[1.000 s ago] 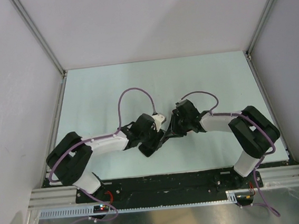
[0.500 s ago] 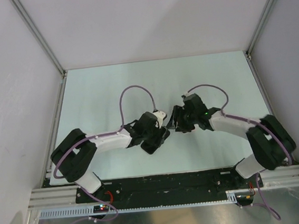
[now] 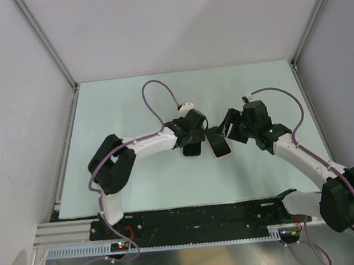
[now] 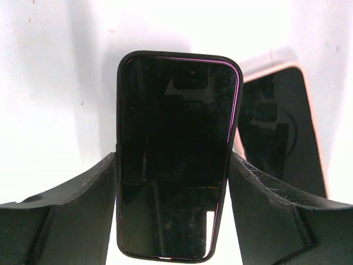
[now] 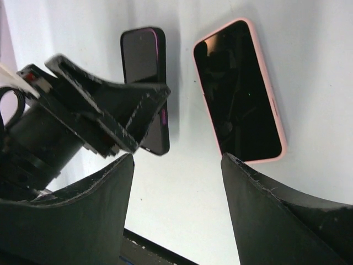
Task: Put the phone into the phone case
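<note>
The phone is black with a dark purple rim, screen up. My left gripper is shut on its long sides and holds it, in its black case, just left of another phone. The other phone is pink-rimmed with a dark screen and lies flat on the table, face up. It also shows in the top view and the right wrist view. My right gripper is open and empty, near the pink-rimmed phone's end; in the top view it is right of that phone. The right wrist view shows the phone in the left gripper.
The pale green table is walled by white panels on the left, back and right. Purple cables loop above both wrists. The black base rail runs along the near edge.
Both grippers have moved away from the near edge, further onto the table and to the right, and have parted. The pink-rimmed phone now lies in the open between them.
</note>
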`<state>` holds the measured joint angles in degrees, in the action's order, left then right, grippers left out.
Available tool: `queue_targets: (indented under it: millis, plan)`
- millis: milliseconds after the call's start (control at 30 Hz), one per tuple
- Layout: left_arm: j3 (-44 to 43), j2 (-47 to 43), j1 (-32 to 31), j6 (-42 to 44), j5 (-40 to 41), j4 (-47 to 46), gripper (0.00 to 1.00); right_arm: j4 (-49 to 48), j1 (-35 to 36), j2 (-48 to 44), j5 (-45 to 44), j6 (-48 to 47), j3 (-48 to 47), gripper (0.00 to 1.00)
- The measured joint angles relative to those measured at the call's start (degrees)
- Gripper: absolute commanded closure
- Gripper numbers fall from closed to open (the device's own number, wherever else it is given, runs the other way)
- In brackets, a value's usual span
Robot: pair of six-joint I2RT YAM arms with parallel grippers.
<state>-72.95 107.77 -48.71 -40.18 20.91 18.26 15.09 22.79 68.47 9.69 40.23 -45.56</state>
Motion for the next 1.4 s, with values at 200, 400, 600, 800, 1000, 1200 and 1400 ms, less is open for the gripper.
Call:
queue_targets:
  millis: [200,400,600,800,1000,1200,1400]
  plan:
    - [-4.55,4.70,-0.02,-10.71,4.13,5.27,0.81,2.16,-0.24,-0.26,-0.92,-1.01,0.00,0.30]
    - [-4.52,5.51,-0.09,-17.33,6.21,9.14,0.79,3.02,-0.31,-0.31,-1.29,-1.42,0.00,0.29]
    - [-4.52,6.62,-0.13,-19.82,6.69,9.33,0.70,3.19,-0.31,-0.33,-1.33,-1.53,0.00,0.27]
    - [-5.31,7.15,-0.20,-19.32,6.80,9.62,0.40,3.58,-0.31,-0.79,-1.73,-1.60,0.00,0.21]
    - [-5.44,7.10,-0.24,-16.70,5.86,9.35,0.03,3.89,-0.31,-1.75,-2.03,-2.34,0.00,0.11]
    - [-4.83,2.36,-0.24,-11.76,4.35,8.72,0.00,3.89,-0.31,-1.86,-2.38,-2.69,0.00,0.09]
    - [3.89,-12.28,-0.17,-6.51,4.17,6.12,0.00,4.35,-0.28,-2.60,-2.58,-3.06,0.00,0.08]
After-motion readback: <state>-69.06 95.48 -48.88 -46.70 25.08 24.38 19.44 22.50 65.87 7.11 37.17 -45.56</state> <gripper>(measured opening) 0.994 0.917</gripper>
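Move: The bare patch of table where the dark phone will go lies almost straight under my left hand, some 4 cm down and about 1 cm to its left. The phone in the pink case lies about 11 cm to the right of my left hand, level with it fore and aft, also some 4 cm below. From my right hand that patch is about 4 cm ahead, 14 cm left and 12 cm down. I lower the dark phone, still pinched by its long sides in my left hand, about 3.5 cm onto the table, turning it some 20 degrees counter-clockwise on the way. After a short hold I open those fingers, let go and lift away about 9 cm, drifting left and back. My right hand stays nearly in place and spreads its empty fingers wider. ##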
